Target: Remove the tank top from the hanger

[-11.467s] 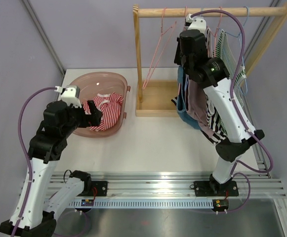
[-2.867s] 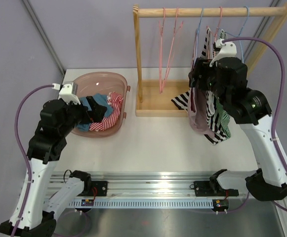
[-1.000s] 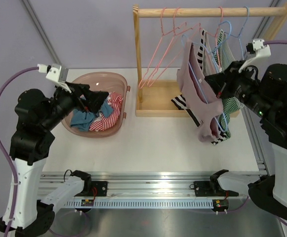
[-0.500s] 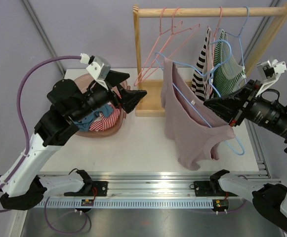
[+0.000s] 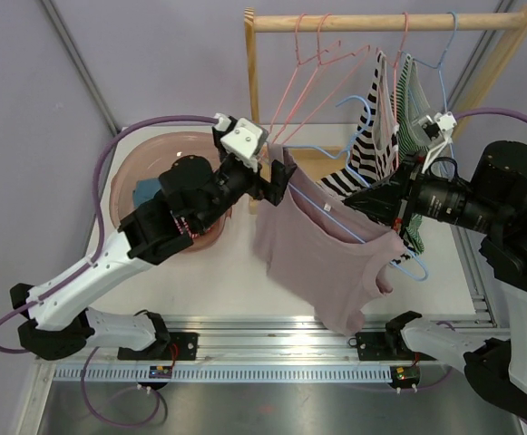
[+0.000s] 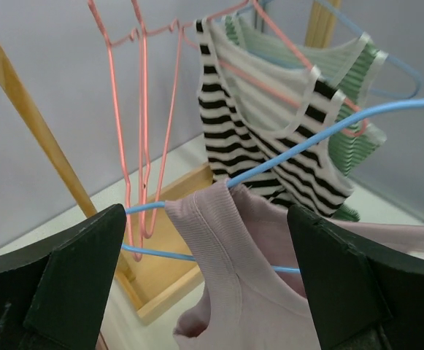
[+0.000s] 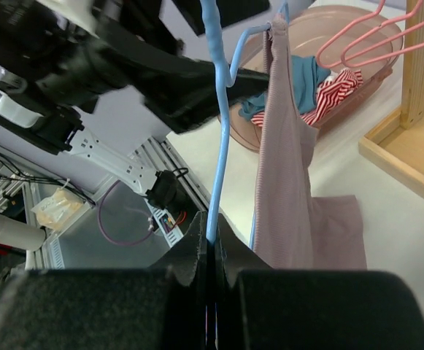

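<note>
A mauve tank top [image 5: 317, 258] hangs on a blue wire hanger [image 5: 414, 268], held in the air in front of the wooden rack. My right gripper [image 5: 374, 201] is shut on the hanger's wire; in the right wrist view the jaws [image 7: 212, 244] pinch the blue wire [image 7: 219, 146], with the tank top [image 7: 284, 182] hanging beside it. My left gripper [image 5: 277, 179] is open at the top's left shoulder. In the left wrist view its fingers [image 6: 73, 277] stand either side of the shoulder strap [image 6: 212, 226] without touching it, and the hanger [image 6: 343, 127] runs across.
The wooden rack [image 5: 253, 109] holds pink hangers [image 5: 304, 72], a black-and-white striped top [image 5: 367, 136] and a green striped top [image 5: 419, 104] just behind the held hanger. A pink basin [image 5: 129, 163] with clothes sits at the left, partly under my left arm.
My left arm has swung right from above the basin to the tank top's shoulder. My right gripper has carried the hanger and top leftward toward it.
</note>
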You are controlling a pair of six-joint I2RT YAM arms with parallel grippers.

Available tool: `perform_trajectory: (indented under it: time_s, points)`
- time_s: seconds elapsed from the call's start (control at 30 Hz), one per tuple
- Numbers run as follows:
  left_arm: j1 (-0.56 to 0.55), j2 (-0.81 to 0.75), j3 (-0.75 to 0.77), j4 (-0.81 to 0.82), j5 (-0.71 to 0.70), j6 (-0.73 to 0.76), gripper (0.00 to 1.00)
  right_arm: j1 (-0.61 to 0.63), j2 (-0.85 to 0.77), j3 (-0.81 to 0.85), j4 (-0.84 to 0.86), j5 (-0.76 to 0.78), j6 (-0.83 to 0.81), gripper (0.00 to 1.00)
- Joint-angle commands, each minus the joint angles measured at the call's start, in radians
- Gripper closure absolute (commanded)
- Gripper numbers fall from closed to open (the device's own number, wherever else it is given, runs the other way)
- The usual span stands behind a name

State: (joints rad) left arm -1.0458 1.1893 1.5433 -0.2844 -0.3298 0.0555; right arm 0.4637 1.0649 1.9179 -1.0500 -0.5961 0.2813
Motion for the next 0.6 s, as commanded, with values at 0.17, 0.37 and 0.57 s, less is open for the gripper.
perform_trajectory:
  time_s: [0.17,0.37,0.57]
  points:
    - [-0.008,0.027,-0.049,0.051,-0.091,0.015,0.26,0.001,-0.049,-0.011,0.09,0.073,-0.033,1.0]
    - [-0.008,0.044,-0.052,0.044,-0.13,0.021,0.81,0.001,-0.069,-0.048,0.093,0.096,-0.047,1.0]
    - [0.024,0.027,-0.054,0.005,-0.346,-0.037,1.0,0.0,-0.135,-0.147,0.068,0.049,-0.114,1.0]
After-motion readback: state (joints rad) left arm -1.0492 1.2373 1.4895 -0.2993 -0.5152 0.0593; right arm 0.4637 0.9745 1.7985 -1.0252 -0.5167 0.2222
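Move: The near shoulder strap of the mauve tank top, at the left end of the blue hanger, lies between the open left fingers, about 2 cm ahead, 2 cm right and 3 cm below the hand point. From that hand, the empty pink hangers hang some 17 cm ahead and 6 cm right, the black-striped top some 16 cm ahead and 19 cm right, both near hand height. From the right hand, which already holds the hanger, the strap is about 10 cm ahead, 12 cm left and slightly lower. The left hand sinks about 4 cm with a slight push forward and to the right, its open fingers coming down around the mauve strap, then shuts from nearly wide open to pinch the gathered cloth just beside the hanger's end; once closed it eases another 1.5 cm forward and 2 cm left, turning some 5 degrees counter-clockwise. The right hand keeps its pinch on the blue hanger to hold it out against this, nearly in place at first, then sinking about 2.5 cm with a small drift to the left. ##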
